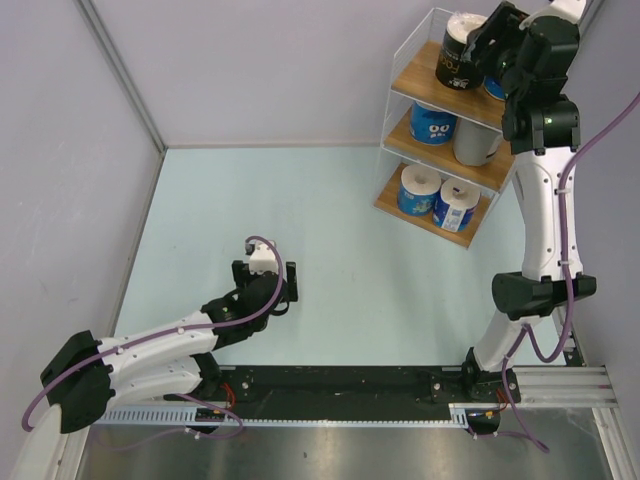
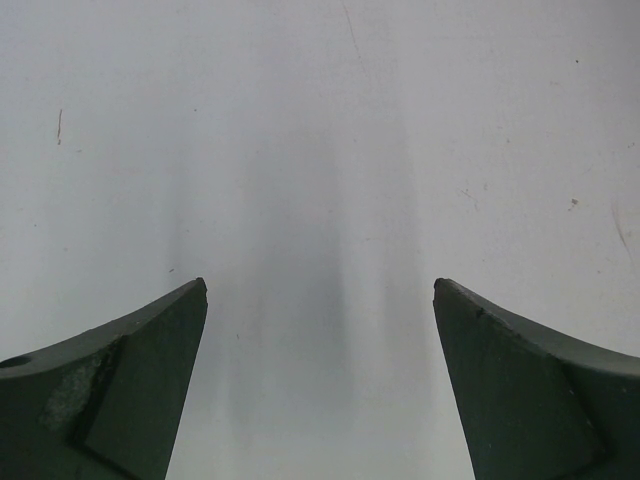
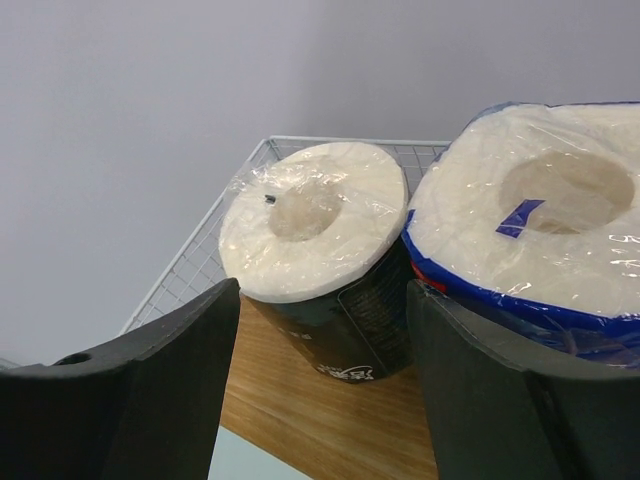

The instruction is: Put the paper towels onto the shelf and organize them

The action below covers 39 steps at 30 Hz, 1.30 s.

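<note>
The shelf stands at the far right with all the paper towels on it. On its top board a black-wrapped roll stands upright beside a blue-wrapped roll. My right gripper hovers open just in front of the black roll, fingers apart on either side and not touching it. A blue roll and a grey roll sit on the middle board, and two blue rolls on the bottom one. My left gripper is wide open over the bare table, holding nothing.
The shelf's white wire frame rises behind the top board, close to the grey back wall. A side wall runs down the right, close to the right arm. The black rail carrying the arm bases crosses the near edge.
</note>
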Tool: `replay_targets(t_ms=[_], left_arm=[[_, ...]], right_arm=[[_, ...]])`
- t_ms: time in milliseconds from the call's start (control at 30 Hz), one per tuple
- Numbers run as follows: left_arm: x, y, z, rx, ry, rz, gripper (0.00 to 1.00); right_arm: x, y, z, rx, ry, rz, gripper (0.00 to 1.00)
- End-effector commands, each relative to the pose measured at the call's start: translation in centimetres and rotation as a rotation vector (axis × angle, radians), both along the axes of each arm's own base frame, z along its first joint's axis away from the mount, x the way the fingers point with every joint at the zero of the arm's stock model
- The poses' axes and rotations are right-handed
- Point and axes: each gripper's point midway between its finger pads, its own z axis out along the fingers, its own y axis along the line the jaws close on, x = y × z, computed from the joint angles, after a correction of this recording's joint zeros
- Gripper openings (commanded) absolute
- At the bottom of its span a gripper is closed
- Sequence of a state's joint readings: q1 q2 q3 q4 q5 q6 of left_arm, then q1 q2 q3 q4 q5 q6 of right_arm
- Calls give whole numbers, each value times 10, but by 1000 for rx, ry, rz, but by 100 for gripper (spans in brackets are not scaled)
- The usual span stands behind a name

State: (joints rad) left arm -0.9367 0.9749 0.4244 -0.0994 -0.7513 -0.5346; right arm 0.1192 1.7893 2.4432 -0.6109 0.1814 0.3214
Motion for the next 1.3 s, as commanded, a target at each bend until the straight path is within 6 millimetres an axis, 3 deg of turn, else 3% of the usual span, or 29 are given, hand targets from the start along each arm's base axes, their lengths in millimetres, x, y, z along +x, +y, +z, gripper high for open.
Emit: replay_targets(t_ms=[0,33,100,200,233,267,333,367,400,433,467,500,567,600,667,767,933,967,1033,1100,1133,1200,1267], left_arm=[[0,-4,3,-28,-7,-2,100],[-1,-4,3,-28,-6,-3,100],[-1,-3,3,-27,-7,-1,100],[-1,-2,5,-32,-8,1,100],[-1,-2,5,-33,-8,3,100],[-2,-1,5,-31,-8,6,100],[-1,0,8,-37,-11,10,100],[-2,1,7,-31,-7,14,100],[-1,2,8,-27,-11,20,100],[-2,4,9,-21,-10,27,100],[-1,4,11,-21,-11,31,100],[0,7,12,-18,-17,49,100],[0,9,13,-5,-16,59,100],[1,9,15,-4,-18,61,100],[2,10,18,5,-18,75,100],[5,12,22,18,-15,102,100],[6,15,27,60,1,126,100],[6,17,28,64,-2,141,100],[5,22,28,76,0,160,100],[4,25,30,69,-6,174,100],[3,27,28,72,-3,177,100],[2,29,29,61,-8,182,100],[-1,31,29,47,-15,176,100]], right_arm=[[-23,6,31,8,-98,56,72],[-38,5,44,9,-133,62,72],[-43,9,40,0,-135,89,72],[-76,11,57,-4,-195,121,72],[-72,13,41,-6,-173,131,72],[-99,12,56,-6,-221,141,73],[-106,12,39,-7,-217,150,73],[-130,9,48,-9,-260,147,73],[-140,6,47,-12,-272,136,73],[-138,4,26,-19,-240,121,73],[-145,2,21,-20,-241,113,73],[-171,-5,30,-19,-286,93,74],[-178,-10,4,-31,-240,74,75],[-196,-15,4,-28,-254,52,75],[-203,-19,-29,-18,-175,35,76],[-224,-16,-58,26,-117,62,80],[-238,-8,-143,89,58,97,100],[-250,-7,-144,101,37,110,100],[-257,1,-175,129,93,150,100],[-271,1,-186,150,97,156,100],[-274,0,-203,152,136,150,100],[-287,-2,-207,155,119,145,100],[-294,-2,-223,163,156,146,100]])
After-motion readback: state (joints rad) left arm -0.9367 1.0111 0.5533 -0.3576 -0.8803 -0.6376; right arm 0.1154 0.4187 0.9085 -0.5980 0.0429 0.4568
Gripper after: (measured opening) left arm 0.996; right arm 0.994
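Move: The black-wrapped roll on the top shelf is about 8 cm ahead of my right hand, nearly straight on and roughly 6 cm lower at its middle. The Tempo roll crowds it, some 5 cm ahead and 11 cm to the right of my hand, equally low. A tier below, the grey roll is about 8 cm ahead, 7 cm right and 26 cm down. From my left hand the black-wrapped roll lies around 33 cm ahead, 50 cm right and 38 cm up. I back my right hand away from the two rolls, drawing it nearly level off the top shelf for the first 20 cm or so, fingers tipping up a little. Then I sink about 21 cm in front of the shelf, still easing back, while the fingers spread fully open and tip down again. My left hand, empty and open, shifts a couple of centimetres left and slightly up. ##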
